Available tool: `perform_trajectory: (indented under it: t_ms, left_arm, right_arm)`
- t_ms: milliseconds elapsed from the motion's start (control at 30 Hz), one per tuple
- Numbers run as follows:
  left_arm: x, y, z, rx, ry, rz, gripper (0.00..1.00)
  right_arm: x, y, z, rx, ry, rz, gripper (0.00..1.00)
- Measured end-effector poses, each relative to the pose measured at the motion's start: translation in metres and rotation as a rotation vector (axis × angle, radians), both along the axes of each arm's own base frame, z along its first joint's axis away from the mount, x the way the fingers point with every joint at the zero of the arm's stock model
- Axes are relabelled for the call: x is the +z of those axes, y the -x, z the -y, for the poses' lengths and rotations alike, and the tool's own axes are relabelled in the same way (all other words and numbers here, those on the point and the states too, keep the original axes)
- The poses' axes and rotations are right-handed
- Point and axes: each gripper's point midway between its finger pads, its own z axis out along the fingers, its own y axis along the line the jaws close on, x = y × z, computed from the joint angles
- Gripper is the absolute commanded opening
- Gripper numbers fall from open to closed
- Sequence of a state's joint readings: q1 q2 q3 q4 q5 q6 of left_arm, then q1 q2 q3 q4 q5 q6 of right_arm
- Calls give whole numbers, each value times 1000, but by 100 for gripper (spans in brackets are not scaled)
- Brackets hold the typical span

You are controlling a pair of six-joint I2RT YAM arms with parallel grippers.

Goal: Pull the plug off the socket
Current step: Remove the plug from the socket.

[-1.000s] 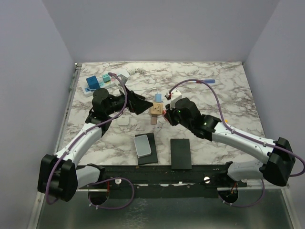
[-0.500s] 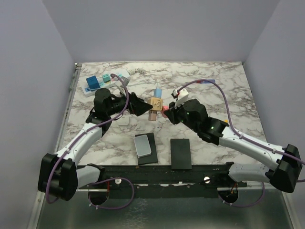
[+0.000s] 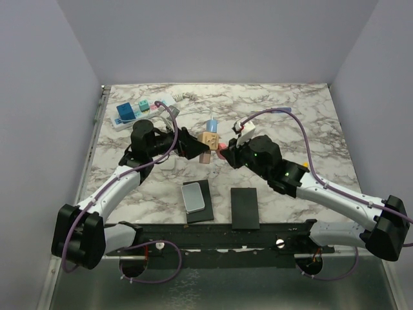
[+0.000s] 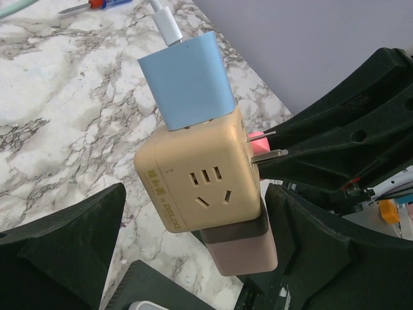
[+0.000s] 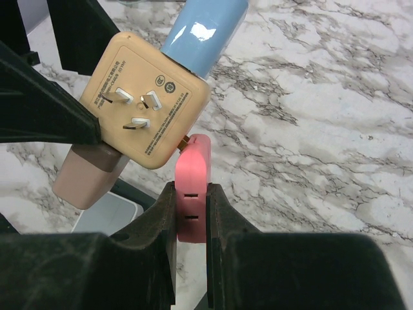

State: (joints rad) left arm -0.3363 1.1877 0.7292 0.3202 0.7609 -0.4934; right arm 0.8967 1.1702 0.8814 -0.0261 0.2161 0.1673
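Note:
A pink plug (image 5: 192, 161) sits between the fingers of my right gripper (image 5: 191, 194), which is shut on it. Its tip meets a tan cube adapter (image 5: 145, 97), and a sliver of brass prong shows between them. The cube (image 3: 208, 138) hangs tilted above mid-table, carrying a blue charger (image 4: 187, 81) and a brown plug (image 4: 242, 248). My left gripper (image 4: 197, 194) is open and straddles the cube, with a gap at its left finger. The socket (image 3: 139, 108), a long white power strip, lies at the back left with a blue block plugged in.
Two black pads lie near the front edge, one bare (image 3: 244, 206) and one under a grey case (image 3: 193, 197). A small white piece (image 3: 168, 165) rests below my left arm. The right arm's purple cable (image 3: 284, 119) arcs over the table.
The cube has risen a little, shifted toward the back and tilted. My right gripper moved with it, still on the pink plug. The left gripper crept closer round the cube.

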Motion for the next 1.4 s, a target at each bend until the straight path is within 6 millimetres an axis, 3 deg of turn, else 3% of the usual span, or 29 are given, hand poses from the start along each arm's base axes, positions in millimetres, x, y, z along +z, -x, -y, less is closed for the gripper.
perform_trajectory:
  t_ms: [467,633,767,800,900,1000,1067,1233,1400]
  left_arm:
    - [5,1,7,-36,61,-41,68]
    - [6,0,8,-38,72,-54,48]
    - [3,0,9,-42,76,-70,22]
    - [3,-1,10,-43,76,-72,16]
    - [1,-1,11,-48,80,-82,1]
    - [-2,-3,12,-49,80,-95,0]
    - [-7,-4,11,-45,75,-111,0]
    - [-14,-12,2,-10,75,-147,0]
    - [-15,-23,-10,54,91,-158,0]
  right_arm:
    - [2,3,-6,40,-16,13,1]
    - [3,2,-6,44,-9,25,1]
    - [2,2,-5,49,5,35,3]
    - [2,2,-5,50,7,37,4]
    - [1,1,-3,47,19,44,23]
    - [0,-1,0,32,30,49,50]
    - [7,-3,2,15,20,73,60]
    - [24,-8,12,-45,-31,134,68]
    - [23,-11,24,-158,-121,86,68]
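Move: The socket is held up between the fingers of the open left hand, about 1 cm ahead and 2 cm to the right. Level with that hand, the pink plug lies some 2 cm back and 6 cm right, and the blue adapter about 5 cm ahead and 3 cm right. From the right hand, the pink plug is in its fingertips, about 1 cm ahead and 1 cm left; the socket is roughly 4 cm ahead and 5 cm left. Left fingers pinch the socket, then the right ones release the pink plug, drawing 3 cm right and up. ##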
